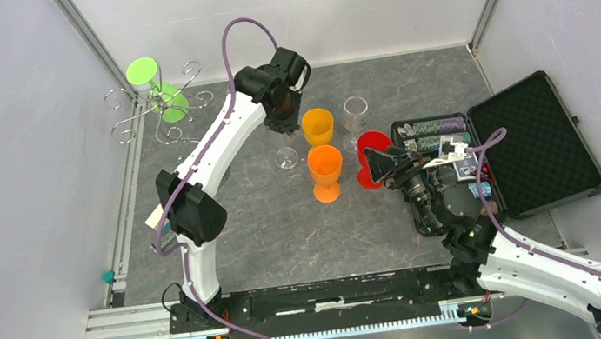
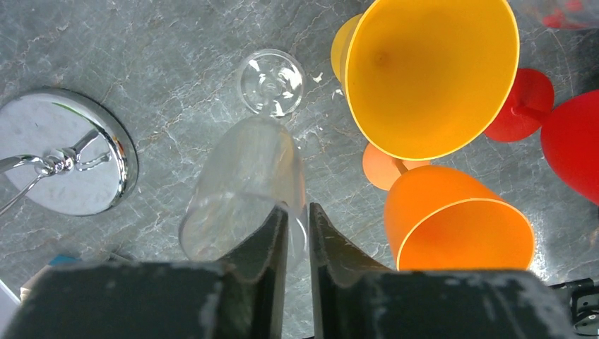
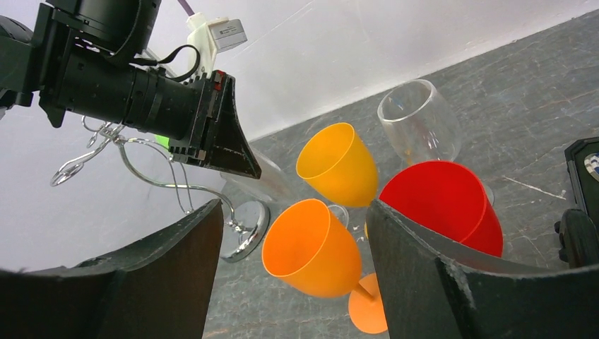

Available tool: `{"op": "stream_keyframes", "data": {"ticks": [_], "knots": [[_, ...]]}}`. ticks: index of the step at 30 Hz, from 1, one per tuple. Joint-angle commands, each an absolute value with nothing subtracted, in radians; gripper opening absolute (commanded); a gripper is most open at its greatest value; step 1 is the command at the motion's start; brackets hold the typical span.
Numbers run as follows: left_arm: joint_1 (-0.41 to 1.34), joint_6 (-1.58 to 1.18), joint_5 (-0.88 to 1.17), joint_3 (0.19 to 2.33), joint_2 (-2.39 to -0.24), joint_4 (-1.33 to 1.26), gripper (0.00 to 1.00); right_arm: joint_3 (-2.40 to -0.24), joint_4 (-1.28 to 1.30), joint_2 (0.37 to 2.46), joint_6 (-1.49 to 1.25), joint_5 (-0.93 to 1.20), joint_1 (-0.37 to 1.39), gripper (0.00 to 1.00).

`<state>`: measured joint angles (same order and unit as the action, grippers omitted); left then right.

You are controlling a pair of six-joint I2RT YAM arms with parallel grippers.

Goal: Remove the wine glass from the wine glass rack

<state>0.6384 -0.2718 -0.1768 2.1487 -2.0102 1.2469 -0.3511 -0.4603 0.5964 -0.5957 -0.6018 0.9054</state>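
The wine glass rack (image 1: 157,116) stands at the back left, and a green wine glass (image 1: 150,77) still hangs on it. Its shiny round base (image 2: 65,151) shows in the left wrist view. A clear wine glass (image 2: 240,180) stands on the table to the right of the rack, its foot (image 2: 272,80) on the surface. My left gripper (image 2: 298,210) hangs over it with the rim's wall between its fingers; the jaws stand slightly apart and do not pinch it. My right gripper (image 3: 295,206) is wide open and holds nothing, high beside the red glass.
A yellow glass (image 1: 317,123), an orange glass (image 1: 325,166), a red glass (image 1: 371,157) and a second clear glass (image 1: 355,110) stand close together mid-table. An open black case (image 1: 539,142) with chips lies at the right. Walls enclose the table.
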Motion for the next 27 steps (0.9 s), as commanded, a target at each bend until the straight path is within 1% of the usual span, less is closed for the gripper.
{"op": "stream_keyframes", "data": {"ticks": [1,8,13,18,23,26,27], "knots": [[0.627,-0.230,-0.163,2.197,-2.019,1.230,0.26,-0.341,-0.478,0.575,-0.613,-0.601,0.910,0.78],[0.618,-0.227,-0.170,2.219,-2.013,1.232,0.35,-0.344,-0.479,0.568,-0.612,-0.607,0.909,0.78],[0.614,-0.221,-0.177,2.266,-1.977,1.232,0.47,-0.349,-0.475,0.575,-0.613,-0.597,0.909,0.78],[0.609,-0.214,-0.180,2.305,-1.920,1.231,0.62,-0.349,-0.472,0.576,-0.612,-0.598,0.910,0.78],[0.590,-0.206,-0.206,2.290,-1.820,1.200,0.76,-0.350,-0.468,0.574,-0.613,-0.599,0.909,0.78],[0.565,-0.201,-0.239,2.243,-1.728,1.148,0.89,-0.351,-0.466,0.577,-0.614,-0.600,0.910,0.78],[0.555,-0.196,-0.242,2.219,-1.687,1.118,0.94,-0.351,-0.465,0.577,-0.613,-0.599,0.908,0.78]]}}
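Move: The clear flute is between the left fingers by its wall near the rim. Its middle lies about 8 cm below the hand, 2 cm ahead and 2 cm to the left. The yellow goblet stands some 4 cm ahead and 6 cm right of the left hand; the orange one is about 6 cm back and 8 cm right; the rack's round foot is roughly 20 cm left and 2 cm ahead. From the right hand, the flute is some 15 cm ahead, 25 cm left and well below. The clear flute is let go: the left fingers, already slightly parted at its rim, spread nearly wide while the hand first eases forward about a centimetre. Then the left hand climbs clear of the glass, some 10 cm and quickening, drifting a little left late on, its fingertips swinging up and forward by about 15 degrees. ##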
